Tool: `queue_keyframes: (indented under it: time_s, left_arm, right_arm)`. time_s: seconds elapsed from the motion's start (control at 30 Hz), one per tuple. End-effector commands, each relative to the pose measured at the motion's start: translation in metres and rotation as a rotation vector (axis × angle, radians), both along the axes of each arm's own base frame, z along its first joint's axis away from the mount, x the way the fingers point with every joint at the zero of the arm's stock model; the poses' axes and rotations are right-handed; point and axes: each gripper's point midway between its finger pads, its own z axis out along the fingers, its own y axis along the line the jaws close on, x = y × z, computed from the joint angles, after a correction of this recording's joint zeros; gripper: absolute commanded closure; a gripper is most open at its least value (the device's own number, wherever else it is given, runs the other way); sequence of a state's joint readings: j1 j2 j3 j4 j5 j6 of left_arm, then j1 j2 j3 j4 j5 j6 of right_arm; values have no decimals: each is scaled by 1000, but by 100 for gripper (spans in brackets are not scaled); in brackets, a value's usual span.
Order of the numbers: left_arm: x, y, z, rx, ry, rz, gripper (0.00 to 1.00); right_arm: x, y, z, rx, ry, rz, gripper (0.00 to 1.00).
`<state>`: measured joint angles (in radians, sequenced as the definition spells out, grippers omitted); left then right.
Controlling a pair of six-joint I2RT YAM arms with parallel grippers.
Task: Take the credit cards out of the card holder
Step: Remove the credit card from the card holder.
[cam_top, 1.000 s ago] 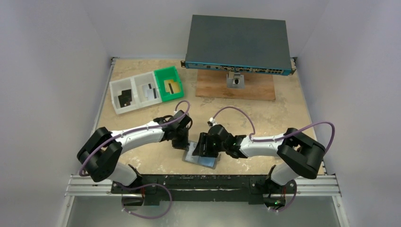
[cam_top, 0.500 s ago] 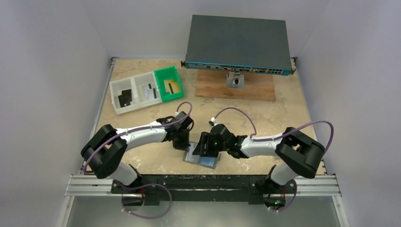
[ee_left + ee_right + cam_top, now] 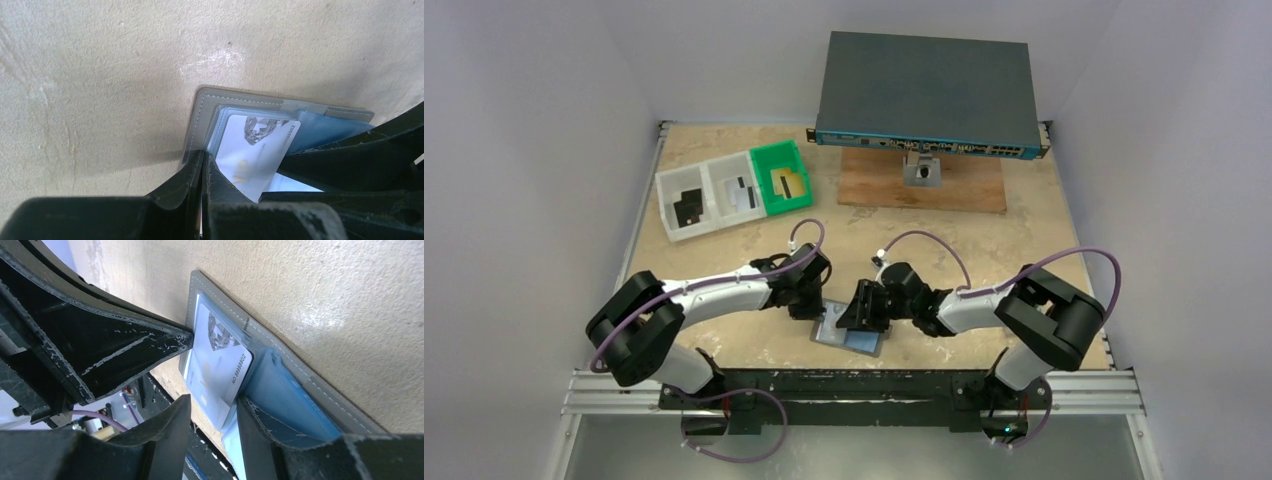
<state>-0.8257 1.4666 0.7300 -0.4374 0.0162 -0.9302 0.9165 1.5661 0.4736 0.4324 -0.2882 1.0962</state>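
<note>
The card holder (image 3: 855, 341) lies open on the table near the front edge, its bluish clear pockets (image 3: 280, 385) facing up. A silver-white credit card (image 3: 255, 150) sticks partway out of a pocket at an angle. My left gripper (image 3: 202, 156) is shut, and its tips press down on the holder's grey left rim (image 3: 202, 107). My right gripper (image 3: 214, 401) is open around the free end of that card (image 3: 215, 365). One finger (image 3: 260, 425) touches the card's edge and a gap remains on the other side. In the top view both grippers meet over the holder, the left gripper (image 3: 814, 308) and the right gripper (image 3: 856, 318).
At the back left stand two white trays (image 3: 667, 205) and a green tray (image 3: 796, 160), holding black (image 3: 688, 208), silver (image 3: 742, 193) and gold (image 3: 788, 183) cards. A large dark grey box with ports (image 3: 924, 90) sits at the back on a wooden board (image 3: 964, 190).
The right gripper's jaws have narrowed around the card and its wrist has shifted slightly right. The left arm has shifted a little but its tips stay on the holder.
</note>
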Motion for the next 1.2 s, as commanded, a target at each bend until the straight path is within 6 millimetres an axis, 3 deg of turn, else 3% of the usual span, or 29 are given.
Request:
queue_keyframes:
  time_s: [0.0, 0.37, 0.73, 0.87, 1.17]
  left_arm:
    - [-33, 2, -18, -17, 114, 38, 100]
    - [-41, 5, -24, -30, 142, 77, 100]
    - [-42, -1, -22, -19, 143, 46, 100]
    - [-41, 10, -25, 32, 145, 80, 100]
    - [-47, 31, -45, 46, 215, 195, 100]
  right_arm:
    - [7, -3, -5, 42, -32, -24, 61]
    - [6, -8, -7, 76, -6, -57, 81]
    - [10, -4, -7, 57, -23, -40, 92]
    - [11, -10, -8, 19, -32, -50, 100]
    - [13, -29, -14, -92, -57, -76, 100]
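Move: The white credit card sits in the card holder's left pocket. Its middle is about 2 cm left and 1 cm ahead of the right fingertips and about 1 cm below them, with its right edge near the gap between the fingers. The open card holder's middle is about 1 cm right and 1 cm back of that hand. From the left hand's shut tips, on the holder's left margin, the card lies about 3 cm right and level front to back, and the holder's middle 7 cm right and 2 cm back. The right fingers, less than half open, shut fully on the credit card's right edge and pinch it while that hand eases about 2 cm to the right and 1 cm down. The left hand keeps its closed tips on the holder's left margin, almost in place, turning some 10 degrees counter-clockwise. ##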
